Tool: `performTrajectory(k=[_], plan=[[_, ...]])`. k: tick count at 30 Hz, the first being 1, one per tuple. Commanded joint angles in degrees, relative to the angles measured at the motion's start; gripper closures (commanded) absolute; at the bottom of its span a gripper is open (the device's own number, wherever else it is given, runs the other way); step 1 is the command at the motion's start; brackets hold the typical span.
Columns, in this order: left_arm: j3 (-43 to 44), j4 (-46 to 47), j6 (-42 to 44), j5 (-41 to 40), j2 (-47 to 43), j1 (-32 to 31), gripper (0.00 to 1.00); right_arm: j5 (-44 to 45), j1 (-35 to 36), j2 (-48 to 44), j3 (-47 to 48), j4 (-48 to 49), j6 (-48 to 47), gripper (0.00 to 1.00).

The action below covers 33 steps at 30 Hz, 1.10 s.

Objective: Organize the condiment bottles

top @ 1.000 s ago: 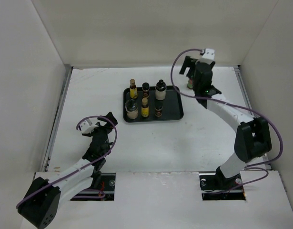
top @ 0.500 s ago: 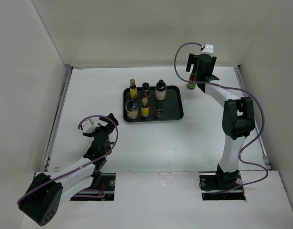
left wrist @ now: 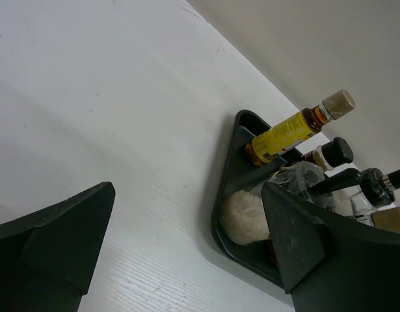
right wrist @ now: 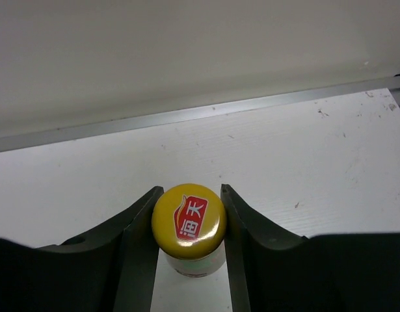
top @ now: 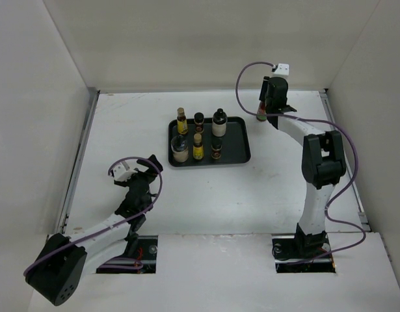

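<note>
The tall red bottle (top: 260, 117) stands on the table at the back right, outside the black tray (top: 242, 155). My right gripper (top: 267, 104) is over it. In the right wrist view both fingers (right wrist: 142, 227) press the sides of its yellow cap (right wrist: 188, 222), and my right gripper (right wrist: 190, 195) is shut on it. Several other condiment bottles stand in the tray: an amber yellow-labelled one (left wrist: 283, 133), a dark-capped jar (left wrist: 335, 151) and the wide shaker (left wrist: 247, 218). My left gripper (top: 146, 166) is open and empty at the near left, facing the tray (left wrist: 227, 170).
White walls enclose the table on the left, back and right. A metal strip (right wrist: 186, 117) runs along the back wall just behind the red bottle. The right arm's purple cable (top: 248, 71) loops above the gripper.
My right gripper has swung from left of the red bottle to over it and has closed on its cap. The left arm has barely moved.
</note>
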Motion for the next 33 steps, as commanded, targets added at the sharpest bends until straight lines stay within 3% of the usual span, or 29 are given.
performTrajectory(k=[1,6,11,20,33], plan=[[0.55,2.47,0.14,0.44,-1.08,0.13,0.0,3.56,1.8,-7.46,-2.82,11.34,-0.56,0.61],[1.08,2.56,0.14,0.44,0.33,-0.13,0.0,4.1,4.87,-20.12,-11.61,14.17,-0.91,0.61],[0.91,2.47,0.14,0.44,0.32,0.04,0.0,3.66,10.49,-25.93,-17.24,13.64,-0.65,0.6],[1.26,2.21,0.14,0.44,0.67,-0.04,0.0,4.54,19.55,-27.34,-23.83,14.17,1.11,0.6],[0.99,2.03,0.14,0.7,-0.03,0.31,0.0,8.32,24.92,-29.28,-34.91,15.58,3.66,0.58]])
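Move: The right hand already grips the yellow-capped bottle. The free front-right part of the tray lies about 17 cm back and 14 cm left of that hand, some 15 cm down. The white-bodied bottle stands about 8 cm to the left of that spot and 8 cm farther out; the small black-capped jar is 10 cm to its left and 3 cm nearer. From the left hand the spot lies roughly 48 cm right and 10 cm ahead, some 10 cm down. Lift the yellow-capped bottle with the right gripper and carry it back and to the left towards the free front-right part of the tray, about 17 cm back and 14 cm left, arching some 9 cm up and then down again to about the starting height. Turn the hand roughly 15-20 degrees counter-clockwise on the way and keep the fingers closed on the bottle. ##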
